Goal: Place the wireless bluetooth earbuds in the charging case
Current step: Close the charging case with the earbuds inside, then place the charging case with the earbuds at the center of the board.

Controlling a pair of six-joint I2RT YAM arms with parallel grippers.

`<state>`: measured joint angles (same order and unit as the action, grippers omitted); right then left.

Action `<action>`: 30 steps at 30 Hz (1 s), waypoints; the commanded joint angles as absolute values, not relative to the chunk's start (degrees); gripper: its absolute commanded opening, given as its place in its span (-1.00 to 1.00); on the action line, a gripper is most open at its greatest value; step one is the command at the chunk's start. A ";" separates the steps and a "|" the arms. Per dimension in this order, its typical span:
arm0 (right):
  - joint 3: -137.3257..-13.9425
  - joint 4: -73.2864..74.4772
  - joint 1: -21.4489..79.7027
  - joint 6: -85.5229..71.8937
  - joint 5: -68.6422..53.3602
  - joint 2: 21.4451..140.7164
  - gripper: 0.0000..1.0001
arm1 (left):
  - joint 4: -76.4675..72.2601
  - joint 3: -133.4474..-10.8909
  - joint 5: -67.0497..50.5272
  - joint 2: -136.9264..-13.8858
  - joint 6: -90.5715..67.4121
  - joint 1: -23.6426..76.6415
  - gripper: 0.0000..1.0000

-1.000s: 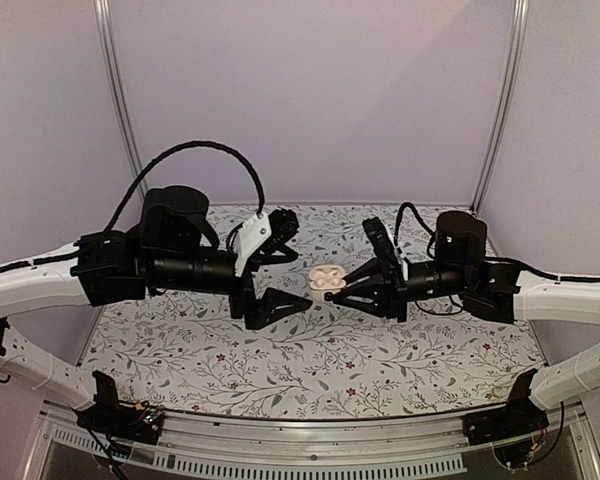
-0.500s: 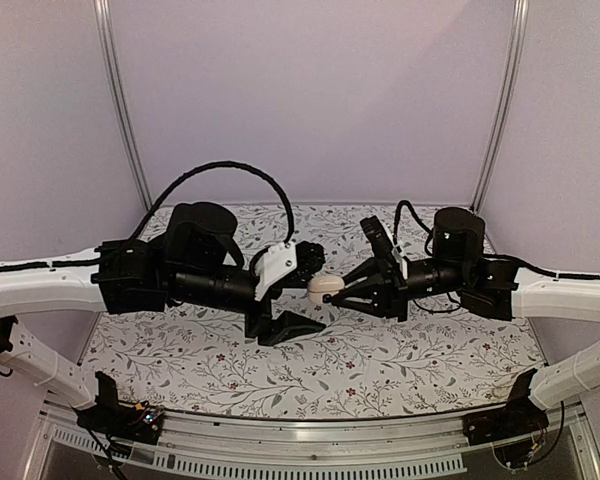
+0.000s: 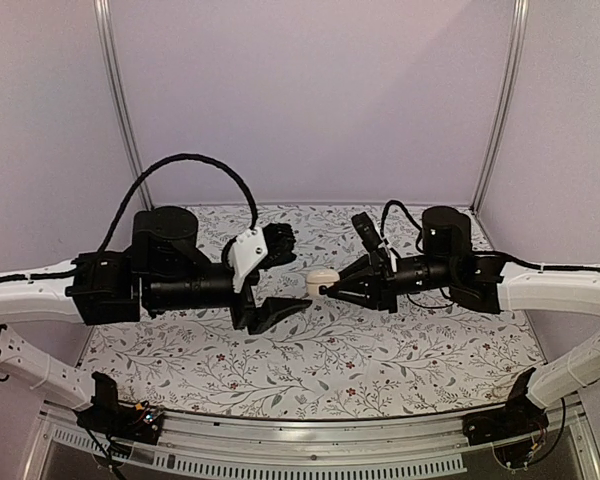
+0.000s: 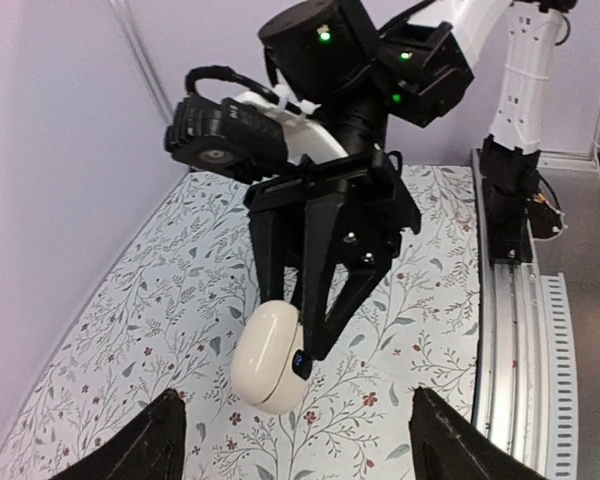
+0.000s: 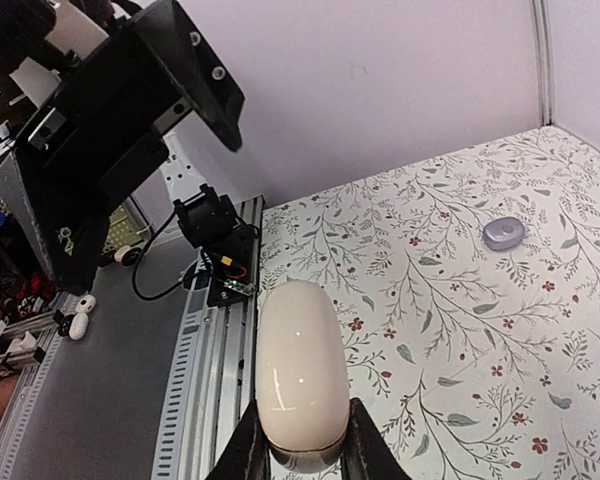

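The cream charging case (image 3: 322,280) hangs above the middle of the floral table, its lid closed. My right gripper (image 3: 332,289) is shut on it; in the right wrist view the case (image 5: 300,375) stands up between the two black fingers (image 5: 245,448). The left wrist view has the case (image 4: 268,357) straight ahead, pinched at one end by the right gripper's fingers (image 4: 325,300). My left gripper (image 3: 295,270) is open with nothing in it, a short way left of the case, and its fingertips (image 4: 165,420) show only at the bottom corners. The earbuds are hidden.
A small grey-blue oval object (image 5: 503,233) lies on the table towards the far left corner. An aluminium rail (image 3: 300,445) runs along the near edge. Lilac walls and metal posts (image 3: 120,110) close in the back and sides.
One second ago the case was open with two earbuds showing inside; now its lid is closed. My left gripper came in to the case and has drawn back left.
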<state>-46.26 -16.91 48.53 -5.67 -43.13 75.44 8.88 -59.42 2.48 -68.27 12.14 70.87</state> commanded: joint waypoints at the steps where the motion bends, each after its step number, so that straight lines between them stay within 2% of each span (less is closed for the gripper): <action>1: -50.54 -13.77 45.86 -9.84 -38.93 82.36 -1.00 | 3.04 -53.93 11.53 -62.25 0.94 63.48 0.58; 4: -55.39 -12.65 45.71 -10.50 -39.54 88.94 -1.00 | 1.05 -49.50 10.48 -58.58 -7.28 57.48 0.75; 6: -58.98 -13.24 45.70 -11.60 -39.61 95.52 -0.99 | -1.01 -47.06 13.45 -57.06 -10.70 55.30 0.96; 7: -61.02 -13.30 45.74 -12.19 -39.96 97.64 -0.99 | -1.09 -46.33 14.51 -56.58 -12.57 54.09 0.99; 13: -75.98 -8.91 45.74 -13.98 -40.30 113.17 -0.98 | 2.50 -43.93 11.81 -56.07 -21.65 46.92 0.99; 22: -96.21 -1.38 45.84 -15.76 -40.46 133.42 -0.90 | 3.16 -41.66 11.71 -54.44 -21.43 44.41 0.99; 30: -106.34 4.45 45.59 -16.16 -36.92 143.07 -0.85 | 1.91 -38.90 11.06 -51.77 -21.26 42.79 0.99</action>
<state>-102.02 0.69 45.71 -15.53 -38.81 139.87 2.70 -39.72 11.18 -53.32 -21.28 44.10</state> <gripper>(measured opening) 0.198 0.996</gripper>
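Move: Between the right fingers is the closed white case. The open patch of table it is being taken to lies about 18 cm ahead, 15 cm left and some 25 cm below the right hand, with the purple case standing roughly 7 cm farther out and 13 cm farther left than that patch. From the empty left hand, the white case is about 7 cm right, 3 cm ahead and 3 cm below; the patch is some 21 cm ahead, 8 cm left and 28 cm down. Carrying the closed white case down towards the bare table short of the purple case, the right hand sinks about 20 cm while reaching forward nearly as far and left, tipping its fingers down and keeping its grip. The left hand draws away leftward and forward, some 20 cm in all, opening fully and swinging about 45 degrees counter-clockwise. ##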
